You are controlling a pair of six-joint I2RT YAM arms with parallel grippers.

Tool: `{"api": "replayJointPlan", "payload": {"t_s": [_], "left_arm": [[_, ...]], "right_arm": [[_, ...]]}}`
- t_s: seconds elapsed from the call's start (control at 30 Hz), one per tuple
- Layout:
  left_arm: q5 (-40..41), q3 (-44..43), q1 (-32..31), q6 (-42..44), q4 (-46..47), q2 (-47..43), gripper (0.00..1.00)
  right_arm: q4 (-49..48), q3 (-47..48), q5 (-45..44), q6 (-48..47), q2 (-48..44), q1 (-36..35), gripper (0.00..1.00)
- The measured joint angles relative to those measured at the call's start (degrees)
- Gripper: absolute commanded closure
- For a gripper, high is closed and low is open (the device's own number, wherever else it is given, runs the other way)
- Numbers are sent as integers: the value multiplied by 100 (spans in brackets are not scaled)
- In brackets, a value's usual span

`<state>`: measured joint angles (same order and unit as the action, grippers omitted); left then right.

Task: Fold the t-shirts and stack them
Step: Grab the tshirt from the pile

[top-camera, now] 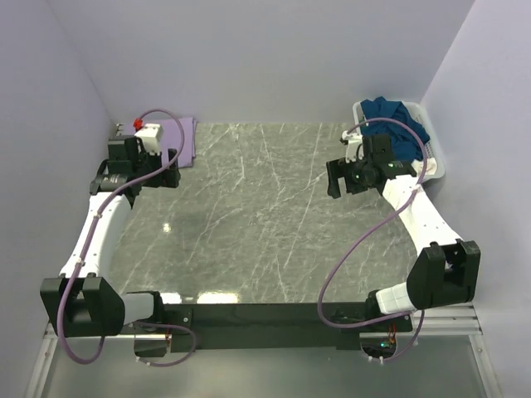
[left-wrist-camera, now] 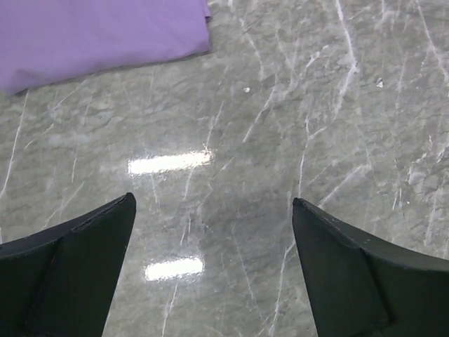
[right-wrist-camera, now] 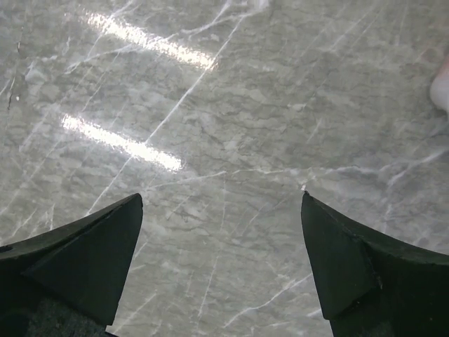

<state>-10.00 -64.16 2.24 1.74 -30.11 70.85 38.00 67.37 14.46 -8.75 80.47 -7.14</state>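
Observation:
A pale lavender t-shirt [top-camera: 181, 137] lies folded flat at the far left of the marble table [top-camera: 265, 215]; its corner shows at the top left of the left wrist view [left-wrist-camera: 98, 35]. A dark navy-blue t-shirt [top-camera: 398, 123] is bunched up in the white basket [top-camera: 437, 163] at the far right. My left gripper [top-camera: 163, 172] [left-wrist-camera: 214, 202] hovers just in front of the lavender shirt, open, with only bare marble between its fingers. My right gripper [top-camera: 338, 179] [right-wrist-camera: 222, 198] hangs to the left of the basket, open and empty over bare table.
A small red thing [top-camera: 125, 128] sits on top of my left gripper. Purple cables loop off both arms. Walls close in on the left, back and right of the table.

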Motion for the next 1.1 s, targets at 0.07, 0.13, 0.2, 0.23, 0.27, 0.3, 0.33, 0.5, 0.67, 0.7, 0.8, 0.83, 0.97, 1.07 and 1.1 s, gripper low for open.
{"api": "replayJointPlan", "payload": {"t_s": [0.07,0.13,0.2,0.23,0.27,0.3,0.33,0.5,0.67,0.7,0.8,0.83,0.97,1.07,1.1], "left_arm": [[37,-9,-85,9,42,15,1],[31,-92,-144,0,15,85,1],[46,-323,-157,-146,15,238,1],[72,-426,-157,-205,33,315,1],[87,-553,-157,-295,55,402,0],[94,-671,-155,-376,70,476,1],[92,-756,-153,-437,79,525,1],[-22,-1029,-155,-691,170,717,1],[-133,-1099,-157,-846,192,872,1],[-131,-1108,-157,-855,195,911,1],[-111,-1119,-157,-859,195,1019,1],[-92,-1119,-157,-855,195,1047,1],[-7,-1119,-157,-839,166,1086,0],[85,-1117,-157,-817,166,1086,1],[120,-1115,-157,-802,164,1086,1]], "right_arm": [[70,151,-61,-48,35,2,0],[131,391,-151,-133,129,7,0],[188,767,-205,-251,328,61,0],[197,935,-243,-299,448,103,0],[216,1176,-269,-356,616,177,0],[243,1443,-280,-417,813,275,0],[240,1716,-278,-448,1043,402,0],[402,3683,-157,-476,2557,1290,0],[304,5263,-181,-304,3939,1926,0],[291,5495,-199,-262,4188,1991,0],[72,5827,-260,-105,4673,2063,0],[-42,5840,-286,-37,4791,2061,0],[-450,5849,-358,166,5121,2033,0],[-688,5978,-461,282,5390,2013,5],[-791,6067,-483,330,5497,2011,9]]}}
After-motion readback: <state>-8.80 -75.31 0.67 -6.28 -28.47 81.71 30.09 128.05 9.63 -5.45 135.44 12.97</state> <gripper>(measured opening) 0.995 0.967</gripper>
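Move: The blue t-shirt heaped in the basket lies about 25 cm ahead of the right hand, 20 cm to its right and some 6 cm below it. The basket around it is centred roughly 22 cm ahead, 21 cm right and 12 cm down. A white cloth in the basket's near right corner is some 12 cm ahead and 28 cm right, 12 cm down. From the left hand the blue t-shirt lies about 25 cm ahead, 90 cm right and 12 cm down. The blue t-shirt is what the right hand reaches for: it swings quickly forward about 28 cm and right about 20 cm, arching up and over the basket's rim, then sinks towards the cloth while the wrist turns clockwise some 25 degrees and tips up a little. Its fingers stay open, right at the cloth; a touch isn't clear. The open left hand eases about 5 cm forward, towards the purple shirt. ##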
